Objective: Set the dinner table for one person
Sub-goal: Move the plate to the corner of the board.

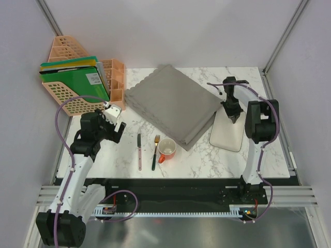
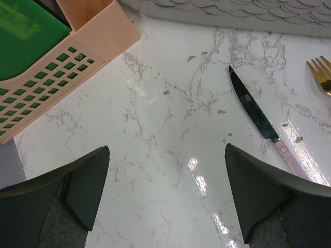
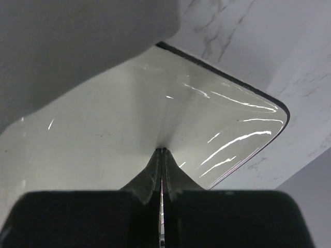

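The dinner table [image 1: 207, 157] is white marble with grey veins. On it lie a stack of grey scallop-edged placemats [image 1: 170, 101], a white rectangular plate [image 1: 227, 135], a knife [image 1: 139, 150], a gold fork [image 1: 155, 151] and an orange mug [image 1: 167, 149]. My left gripper [image 1: 115, 124] hangs open over bare marble [image 2: 155, 113], with the knife [image 2: 256, 116] to its right and nothing between its fingers. My right gripper [image 3: 162, 151] is shut, its tips down at the plate's [image 3: 103, 129] surface near the placemat edge [image 3: 67, 41]; whether they touch I cannot tell.
A peach file organizer [image 1: 77, 82] holding green folders stands at the back left, close to my left gripper [image 2: 166, 150]; its corner [image 2: 77, 57] shows in the left wrist view. Grey walls enclose the table on three sides.
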Tool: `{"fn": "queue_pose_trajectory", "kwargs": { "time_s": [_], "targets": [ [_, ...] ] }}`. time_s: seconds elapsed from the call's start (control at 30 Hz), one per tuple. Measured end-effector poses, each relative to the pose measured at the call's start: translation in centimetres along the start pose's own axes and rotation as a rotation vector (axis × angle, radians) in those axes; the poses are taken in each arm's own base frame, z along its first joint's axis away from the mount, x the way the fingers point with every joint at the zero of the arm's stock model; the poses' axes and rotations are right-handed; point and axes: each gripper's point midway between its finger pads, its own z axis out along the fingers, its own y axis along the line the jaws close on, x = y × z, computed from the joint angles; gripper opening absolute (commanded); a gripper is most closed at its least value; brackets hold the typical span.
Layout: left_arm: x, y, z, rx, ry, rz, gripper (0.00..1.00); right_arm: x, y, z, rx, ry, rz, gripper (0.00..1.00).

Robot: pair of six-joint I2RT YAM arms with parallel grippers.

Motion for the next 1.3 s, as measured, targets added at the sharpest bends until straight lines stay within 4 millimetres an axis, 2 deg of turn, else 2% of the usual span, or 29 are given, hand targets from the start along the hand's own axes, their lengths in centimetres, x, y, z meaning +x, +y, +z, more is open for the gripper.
{"fn": "queue_pose_trajectory", "kwargs": {
  "time_s": [0.13,0.37,0.63,0.8,1.03,1.2,1.27,1.3],
  "targets": [
    [0.3,-0.1,-0.1,0.0,0.005,0.004,1.0,-2.1,-2.3,0.6,0.04,0.005,0.039,0.0],
    [0.5,-0.2,0.0,0.003,0.011,0.005,1.0,-8.0,-8.1,1.6,0.147,-0.086,0.153,0.0],
    [0.8,-0.2,-0.1,0.004,0.025,0.002,1.0,-11.5,-10.9,2.3,0.26,-0.142,0.191,0.0],
    [1.2,-0.4,-0.2,0.009,0.042,-0.001,1.0,-12.2,-12.7,2.6,0.285,-0.188,0.237,0.0],
    [1.5,-0.7,0.0,0.027,0.054,-0.007,1.0,-12.2,-15.9,3.1,0.272,-0.266,0.323,0.0],
    [1.5,-0.9,0.1,0.037,0.055,-0.014,1.0,-11.9,-16.5,3.1,0.211,-0.32,0.333,0.0],
    [1.5,-0.9,0.1,0.037,0.055,-0.014,1.0,-11.5,-16.0,3.1,0.173,-0.352,0.316,0.04],
    [1.5,-0.9,0.1,0.036,0.054,-0.013,1.0,-11.3,-15.7,2.8,0.16,-0.369,0.308,0.13]
  ]
}}
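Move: The right hand's shut fingertips rest on the plate, whose middle lies about 3 cm back and 3 cm left of them, some 1 cm lower. The grey mat, overlapping the plate's far left corner, has its middle about 12 cm ahead and 37 cm left; the board's far right corner is roughly 36 cm ahead and 24 cm right. From the left hand, the plate is about 5 cm ahead, 68 cm right and 14 cm down. Forward and to the right, about 15 cm and 14 cm, the right hand drags the plate with its shut fingertips from beside the grey mat towards the board's far right corner. The forward run fades before the rightward one, then the hand eases about 1 cm back and left; meanwhile the fingertips tip outward some 25 degrees and the hand turns slightly clockwise. ##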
